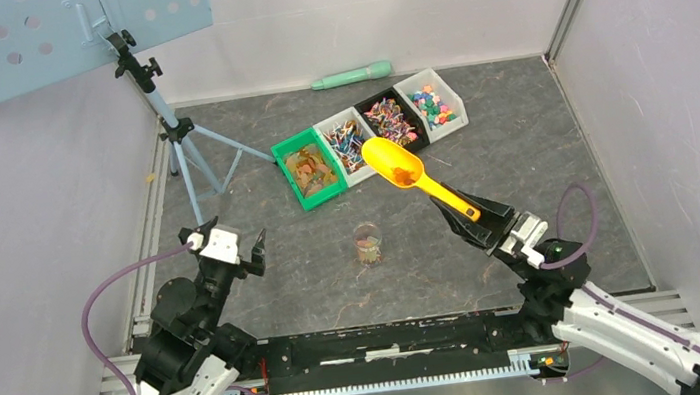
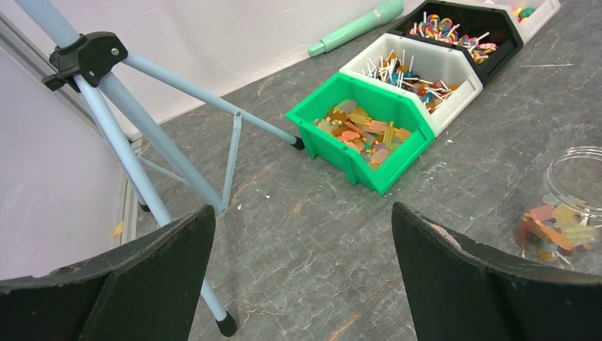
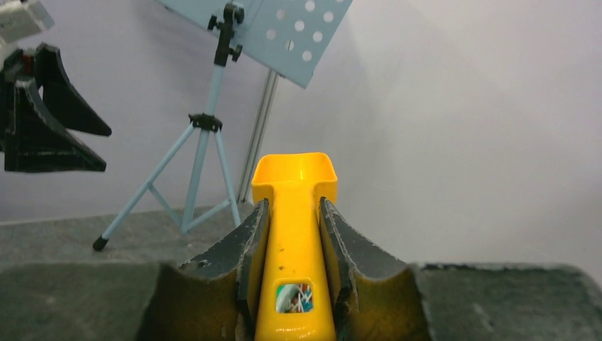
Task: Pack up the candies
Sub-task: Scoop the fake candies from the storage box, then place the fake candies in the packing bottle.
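Observation:
My right gripper is shut on the handle of the yellow scoop, held in the air over the bins with a few candies in its bowl. In the right wrist view my right gripper clamps the scoop's handle. A clear glass jar with some candies in it stands on the table; it also shows in the left wrist view. A green bin holds golden-brown candies. My left gripper is open and empty, left of the jar; its jaws stand wide apart.
A row of bins runs from the green one: white with lollipops, black, white with mixed sweets. A mint-green cylinder lies by the back wall. A light-blue tripod stand is at the back left.

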You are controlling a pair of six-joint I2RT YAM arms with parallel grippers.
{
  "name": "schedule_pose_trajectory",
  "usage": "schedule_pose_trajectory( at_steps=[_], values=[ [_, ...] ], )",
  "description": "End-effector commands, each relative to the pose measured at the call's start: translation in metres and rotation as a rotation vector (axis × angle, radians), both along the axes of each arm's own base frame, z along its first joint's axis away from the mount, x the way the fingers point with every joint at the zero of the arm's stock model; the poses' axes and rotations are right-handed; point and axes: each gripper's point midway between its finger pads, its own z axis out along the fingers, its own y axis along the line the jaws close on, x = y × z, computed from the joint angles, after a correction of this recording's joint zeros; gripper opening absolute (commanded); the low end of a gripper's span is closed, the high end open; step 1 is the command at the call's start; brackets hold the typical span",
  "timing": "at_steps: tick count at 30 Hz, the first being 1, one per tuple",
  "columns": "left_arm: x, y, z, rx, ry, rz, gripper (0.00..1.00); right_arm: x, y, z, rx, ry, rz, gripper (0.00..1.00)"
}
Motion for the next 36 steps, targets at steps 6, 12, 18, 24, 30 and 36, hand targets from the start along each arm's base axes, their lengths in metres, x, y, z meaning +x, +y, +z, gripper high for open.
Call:
schedule_pose_trajectory(
  at_steps=[6, 12, 18, 24, 30, 36],
  values=[
    [0.002, -0.007, 0.003, -0.014, -0.012, -0.027, 1.0, 0.004, 0.002, -0.048, -0.253, 0.171, -0.027, 0.0],
    [0.001, -0.011, 0.002, -0.024, 0.003, -0.05, 1.0, -0.016, 0.015, -0.063, -0.343, 0.233, 0.107, 0.0],
    [-0.007, -0.026, 0.014, -0.157, 0.063, -0.11, 1.0, -0.022, 0.015, -0.061, -0.386, 0.244, 0.128, 0.0],
    [-0.01, -0.034, 0.006, -0.28, 0.132, -0.12, 1.0, -0.03, 0.015, -0.053, -0.414, 0.262, 0.162, 0.0],
    [-0.012, -0.026, 0.002, -0.272, 0.119, -0.091, 1.0, -0.03, 0.013, -0.054, -0.488, 0.312, 0.154, 0.0],
    [-0.014, -0.025, 0.002, -0.257, 0.104, -0.102, 1.0, -0.032, 0.012, -0.04, -0.46, 0.325, 0.165, 0.0]
  ],
)
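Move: The right hand holds the loaded yellow scoop high, its bowl tipped up. The storage box, the clear jar, lies about 12 cm to this hand's left, 4 cm farther out and some 29 cm below. About 31 cm below the hand, the green bin is 22 cm ahead and 22 cm left, the white lollipop bin 26 cm ahead and 13 cm left. From the empty left hand the jar is about 23 cm to the right, 1 cm ahead and 21 cm below. Still pinching the scoop's handle, the right hand sinks about 8 cm, then rises some 2 cm while drawing back about 3. Its wrist turns through roughly 35 degrees, so the upward-slanting fingers come nearly level, pointing mostly left with the bowl near and above the jar. The open left hand shifts about 3 cm right towards the jar, rolling its left side down. ##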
